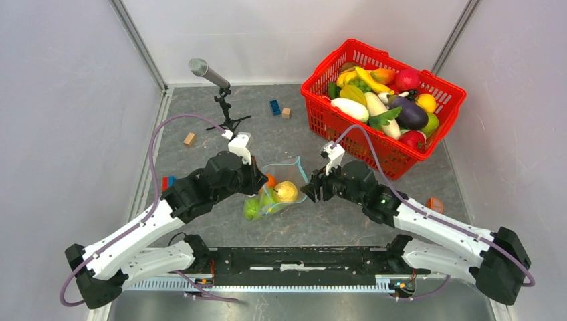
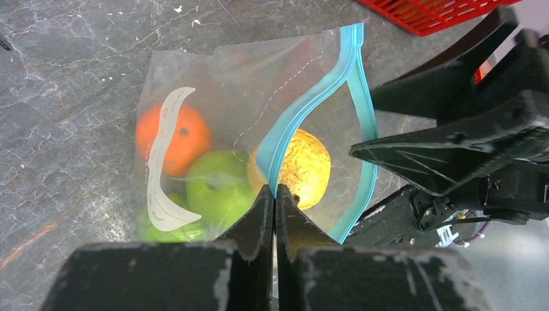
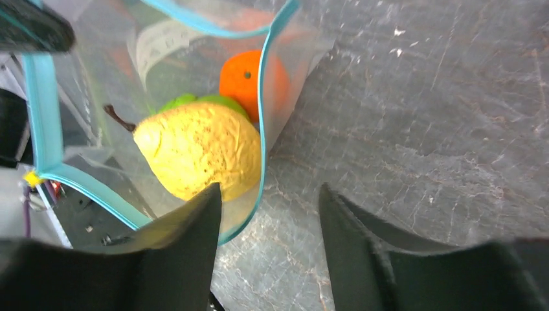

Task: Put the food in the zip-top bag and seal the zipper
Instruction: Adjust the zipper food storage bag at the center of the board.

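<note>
The clear zip-top bag (image 1: 289,171) is held up by my left gripper, between my two grippers, its mouth gaping open. Inside are an orange (image 2: 173,139), green round fruits (image 2: 217,191) and a yellow speckled fruit (image 2: 305,167). My left gripper (image 2: 275,194) is shut on one side of the light blue zipper (image 2: 304,110), at the bag's left (image 1: 262,182). My right gripper (image 3: 268,201) is open and empty at the bag's right (image 1: 309,190). Its left finger lies over the other zipper strip (image 3: 261,116), in front of the yellow fruit (image 3: 201,149). The orange (image 3: 249,78) shows behind.
A red mesh basket (image 1: 374,52) full of toy fruit and vegetables stands at the back right. A microphone on a small stand (image 1: 207,72) stands at the back left. Small blocks (image 1: 275,107) (image 1: 189,139) and an orange piece (image 1: 435,204) lie on the table.
</note>
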You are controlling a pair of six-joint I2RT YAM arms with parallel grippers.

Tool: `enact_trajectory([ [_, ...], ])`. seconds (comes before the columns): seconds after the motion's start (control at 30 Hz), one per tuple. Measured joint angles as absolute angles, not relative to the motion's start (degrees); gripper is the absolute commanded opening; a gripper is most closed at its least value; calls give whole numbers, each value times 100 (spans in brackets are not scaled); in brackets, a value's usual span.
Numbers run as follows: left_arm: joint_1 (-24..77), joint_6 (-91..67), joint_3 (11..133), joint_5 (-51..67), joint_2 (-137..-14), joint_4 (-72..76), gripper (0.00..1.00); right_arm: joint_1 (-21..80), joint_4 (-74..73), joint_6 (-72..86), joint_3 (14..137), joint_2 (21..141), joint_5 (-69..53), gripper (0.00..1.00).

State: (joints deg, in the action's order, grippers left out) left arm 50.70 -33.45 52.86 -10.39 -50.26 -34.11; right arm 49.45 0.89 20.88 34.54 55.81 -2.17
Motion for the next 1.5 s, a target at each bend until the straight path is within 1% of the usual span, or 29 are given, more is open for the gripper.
enact_trajectory([
  [0.03,5070,-3345,5286,-1037,-5035,-3409,2,4969,73,2163,3400,5638,-272,36],
  [0.07,5070,-3345,5286,-1037,-5039,-3409,2,5002,58,2209,3387,5725,-309,26],
  [0.17,5070,-3345,5286,-1037,-5046,-3406,2,5074,43,2292,3439,5955,-346,5],
  [0.2,5070,-3345,5286,-1041,-5046,-3409,2,5098,32,2305,3498,6027,-351,1],
  [0.33,5070,-3345,5286,-1164,-5046,-3441,2,5129,73,2296,3833,6125,-456,0],
  [0.5,5009,-3330,5426,-1704,-5048,-3931,2,5140,685,2449,4303,6147,-838,0],
  [0.63,4895,-3317,5614,-2130,-5017,-4370,2,5214,757,2582,4624,6278,-429,0],
  [0.73,4810,-3293,5647,-2268,-4960,-4613,2,5240,532,2556,4788,6355,-89,0],
  [0.77,4788,-3277,5666,-2263,-4958,-4692,2,5240,340,2480,4947,6462,-1,0],
  [0.87,4757,-3127,5819,-1977,-5052,-4840,2,5249,-585,2110,5961,7153,134,0],
  [0.93,4744,-2985,6093,-1511,-5229,-4934,2,5264,-668,1841,6370,7481,-93,1],
  [1.0,4744,-2869,6425,-1116,-5406,-4971,2,5304,-480,1728,6243,7400,-434,3],
  [1.07,4744,-2810,6674,-1007,-5481,-4991,2,5332,-353,1697,6060,7212,-515,2],
  [1.17,4742,-2746,6925,-1026,-5457,-5109,2,5376,-596,1649,6193,7179,-128,2],
  [1.27,4737,-2687,7063,-1044,-5459,-5295,2,5371,-985,1579,6646,7496,235,3],
  [1.37,4737,-2646,7067,-1046,-5502,-5481,2,5360,-1090,1511,6683,7655,246,2],
  [1.5,4737,-2646,7260,-1002,-5756,-5946,2,5360,-917,1568,6405,7465,110,5],
])
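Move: The right hand, open, has the right rim of the bag's mouth about 2 cm to its left, 1 cm back and 2 cm below; the pear lies some 7 cm left, 1 cm ahead and 5 cm below, the orange about 12 cm left, 4 cm ahead and 7 cm below. From the left hand, already pinching the left rim, the right rim lies about 10 cm to the right and 4 cm back, some 5 cm lower. Right fingers pinch the right rim and lift it some 8 cm, also leftward; still-pinching left hand shifts left. ##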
